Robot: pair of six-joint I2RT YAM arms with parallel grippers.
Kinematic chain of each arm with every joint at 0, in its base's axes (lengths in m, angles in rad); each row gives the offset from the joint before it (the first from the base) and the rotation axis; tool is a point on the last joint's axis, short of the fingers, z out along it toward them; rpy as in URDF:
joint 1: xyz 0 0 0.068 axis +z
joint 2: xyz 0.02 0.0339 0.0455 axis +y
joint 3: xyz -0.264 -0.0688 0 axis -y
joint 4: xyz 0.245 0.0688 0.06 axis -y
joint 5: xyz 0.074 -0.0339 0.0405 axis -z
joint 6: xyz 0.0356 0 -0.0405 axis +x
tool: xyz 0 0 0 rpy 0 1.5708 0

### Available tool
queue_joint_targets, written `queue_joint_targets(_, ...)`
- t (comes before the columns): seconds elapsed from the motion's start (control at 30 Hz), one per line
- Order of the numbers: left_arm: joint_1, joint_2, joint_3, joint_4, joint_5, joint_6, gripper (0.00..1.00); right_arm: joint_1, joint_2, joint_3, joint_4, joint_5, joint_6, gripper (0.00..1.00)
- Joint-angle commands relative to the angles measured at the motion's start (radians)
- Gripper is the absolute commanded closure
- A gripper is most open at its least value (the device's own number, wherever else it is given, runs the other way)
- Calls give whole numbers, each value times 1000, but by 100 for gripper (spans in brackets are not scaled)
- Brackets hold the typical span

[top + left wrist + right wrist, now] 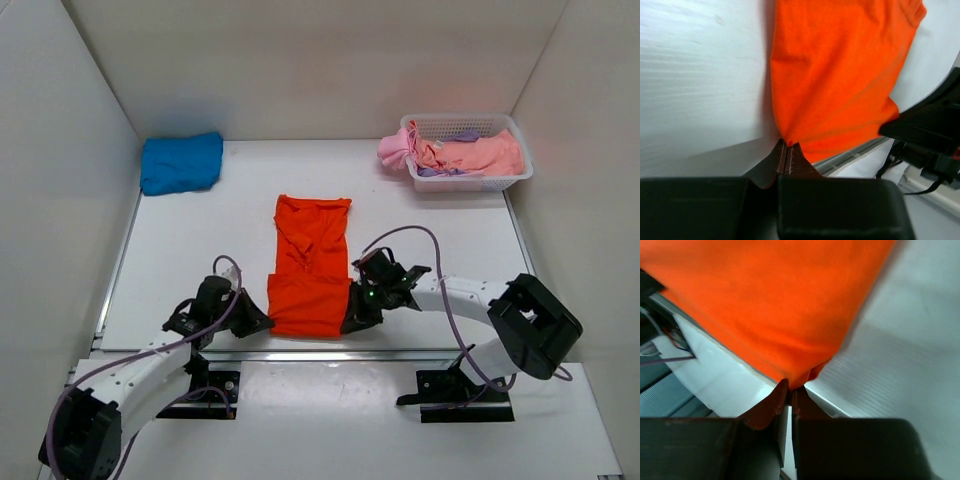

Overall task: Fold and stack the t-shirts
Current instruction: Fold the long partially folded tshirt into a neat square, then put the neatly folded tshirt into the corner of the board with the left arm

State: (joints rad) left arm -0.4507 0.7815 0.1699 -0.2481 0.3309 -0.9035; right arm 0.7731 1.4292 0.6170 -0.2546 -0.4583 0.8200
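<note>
An orange-red t-shirt [312,262] lies lengthwise in the middle of the table, its sides folded in and its hem at the near edge. My left gripper [262,323] is shut on the hem's near left corner [786,141]. At the near right corner [805,379] my right gripper [350,318] pinches the cloth, jaws shut. A folded bright blue t-shirt [181,162] rests at the far left. Pale pink [470,153] and lilac [440,172] t-shirts are heaped in the basket.
A white lattice basket [480,182] stands at the far right by the wall. White walls close in the table on three sides. A metal rail [300,352] runs along the table's near edge, just under both grippers.
</note>
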Motion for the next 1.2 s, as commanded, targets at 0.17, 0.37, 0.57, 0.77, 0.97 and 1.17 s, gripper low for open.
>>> queue_joint_targets(0.17,151,269,325,61,33,55,100,-217,112,386,-186,-11,-179,100)
queue_joint_targets(0.37,247,796,799,165,-1,112,100,-417,457,881,-278,-52,-312,100)
queue_joint_targets(0.57,316,1243,1299,340,149,62,49,-551,848,1480,-470,-31,-347,76)
queue_joint_targets(0.77,334,1267,1255,376,209,86,40,-522,861,1546,-529,55,-406,62)
queue_joint_targets(0.97,308,1196,1130,248,51,300,31,-460,645,1345,-445,182,-449,58)
queue_joint_targets(1.17,261,1222,1148,90,-75,426,24,-497,421,1108,-359,165,-435,57)
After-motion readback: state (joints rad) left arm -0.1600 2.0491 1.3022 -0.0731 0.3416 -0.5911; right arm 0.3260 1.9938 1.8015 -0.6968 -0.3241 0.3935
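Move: Both near corners of the long orange t-shirt are already pinched, with my hands about 15 cm apart. The middle of its far edge, where I am taking them, is some 36 cm ahead and 9 cm right of my left hand, and about 37 cm ahead and 7 cm left of my right, at table height 1–2 cm lower. The folded blue shirt is about 48 cm ahead and 26 cm left of my left hand; the laundry basket about 50 cm ahead and 33 cm right of my right. I keep the corners pinched and swing both hands quickly forward and some 10 cm up, carrying the near end over the t-shirt towards its far edge, wrists tipping up about 20 degrees. Around the end of the 40 cm reach I open both hands and let go, then ease back 6 to 8 cm; my left sinks low at the fold's left edge, while my right sinks slightly, then rises. ##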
